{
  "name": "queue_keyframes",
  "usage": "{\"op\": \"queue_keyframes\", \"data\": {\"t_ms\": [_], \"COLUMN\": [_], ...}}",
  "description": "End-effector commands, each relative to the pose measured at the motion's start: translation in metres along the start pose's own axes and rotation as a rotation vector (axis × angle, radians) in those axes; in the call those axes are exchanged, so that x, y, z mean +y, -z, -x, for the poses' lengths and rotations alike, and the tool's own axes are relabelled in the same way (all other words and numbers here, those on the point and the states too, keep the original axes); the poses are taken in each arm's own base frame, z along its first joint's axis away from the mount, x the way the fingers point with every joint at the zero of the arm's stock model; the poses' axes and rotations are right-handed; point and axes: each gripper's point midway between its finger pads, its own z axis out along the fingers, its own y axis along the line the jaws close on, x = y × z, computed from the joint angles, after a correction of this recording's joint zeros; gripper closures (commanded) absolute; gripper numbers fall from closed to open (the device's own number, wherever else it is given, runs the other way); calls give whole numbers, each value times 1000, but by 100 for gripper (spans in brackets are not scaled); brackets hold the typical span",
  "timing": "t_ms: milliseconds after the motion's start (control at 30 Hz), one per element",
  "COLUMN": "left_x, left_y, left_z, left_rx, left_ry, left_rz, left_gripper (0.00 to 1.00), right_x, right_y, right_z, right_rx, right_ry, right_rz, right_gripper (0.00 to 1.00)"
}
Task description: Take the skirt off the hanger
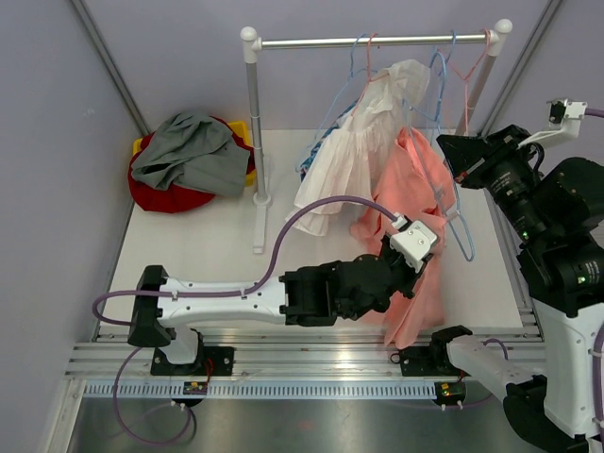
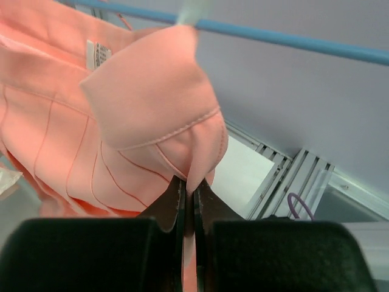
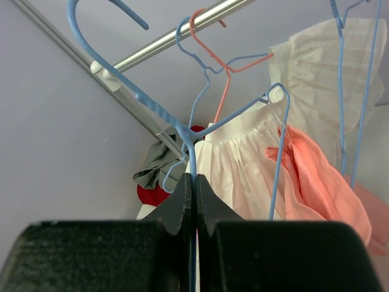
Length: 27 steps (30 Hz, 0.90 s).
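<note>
The salmon-pink skirt [image 1: 404,193] hangs at the right, on a blue wire hanger [image 1: 460,215] that is off the rack. My left gripper [image 1: 422,267] reaches in from the left at the skirt's lower part. In the left wrist view it [image 2: 189,185] is shut on a folded edge of the skirt [image 2: 152,97], with the hanger's blue bar [image 2: 273,39] above. My right gripper [image 1: 453,151] is up beside the skirt's top. The right wrist view shows it [image 3: 193,180] shut on the blue hanger's wire [image 3: 182,131], with the skirt [image 3: 316,176] to the right.
A white pleated garment [image 1: 354,156] hangs left of the skirt on the metal rack [image 1: 377,41], among other wire hangers. The rack's left post [image 1: 255,132] stands mid-table. A yellow basin with red and grey cloth [image 1: 189,160] sits at the back left.
</note>
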Motion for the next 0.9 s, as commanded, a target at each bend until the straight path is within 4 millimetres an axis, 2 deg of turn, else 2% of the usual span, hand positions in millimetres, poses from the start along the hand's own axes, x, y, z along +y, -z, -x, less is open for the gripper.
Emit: {"op": "queue_keyframes", "data": {"t_ms": [0, 167, 200, 267, 300, 367, 400, 533, 633, 667, 733, 867], "left_x": [-8, -43, -47, -55, -59, -65, -68, -81, -87, -87, -90, -99], "left_y": [23, 33, 34, 36, 34, 34, 33, 37, 32, 31, 27, 30], "left_z": [74, 80, 84, 87, 84, 92, 84, 85, 81, 86, 80, 82], "left_rx": [-153, -152, -155, -155, -149, -162, -138, -134, -123, -130, -111, -106], "left_ry": [36, -5, -2, -1, -6, 4, -13, -11, -17, -12, -34, -42], "left_rz": [-4, -93, -104, -126, -132, -153, -157, -204, -213, -210, -209, -257], "left_gripper": [100, 100, 100, 100, 100, 100, 100, 100, 100, 100, 100, 100], "right_x": [3, -26, -34, -41, -45, -56, -59, -78, -91, -96, -98, -102], "right_y": [-12, -25, -29, -27, -26, -27, -28, -31, -27, -25, -26, -29], "right_z": [20, 15, 9, 16, 16, 14, 14, 14, 17, 20, 20, 20], "right_rx": [-121, -177, -174, -223, -238, -265, -270, -293, -340, -360, -369, -379], "right_ry": [-14, -2, -5, -6, -7, -6, -3, 1, -26, -35, -51, -48], "right_rz": [21, -79, -103, -132, -144, -183, -196, -283, -350, -374, -381, -402], "right_gripper": [100, 100, 100, 100, 100, 100, 100, 100, 100, 100, 100, 100]}}
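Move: From my left hand, which already pinches the peach skirt, the blue hanger's middle lies some 12 cm ahead, 1 cm right and 10 cm up. My right hand already grips that hanger below its hook; the skirt's middle lies about 9 cm back, 1 cm left and 25 cm below it. From this right hand, the white dress is around 8 cm ahead and 14 cm left, 12 cm lower, and the empty hangers about 14 cm ahead, 3 cm right, at similar height. I draw skirt and hanger apart: my left hand keeps its pinch and pulls back about 6 cm, rising 5 cm, then sinking a little as it drifts right. My right hand keeps hold of the hanger, pushing forward and down some 6 cm each towards the rod's right end, then swings right about as far, turning some 25 degrees clockwise. ##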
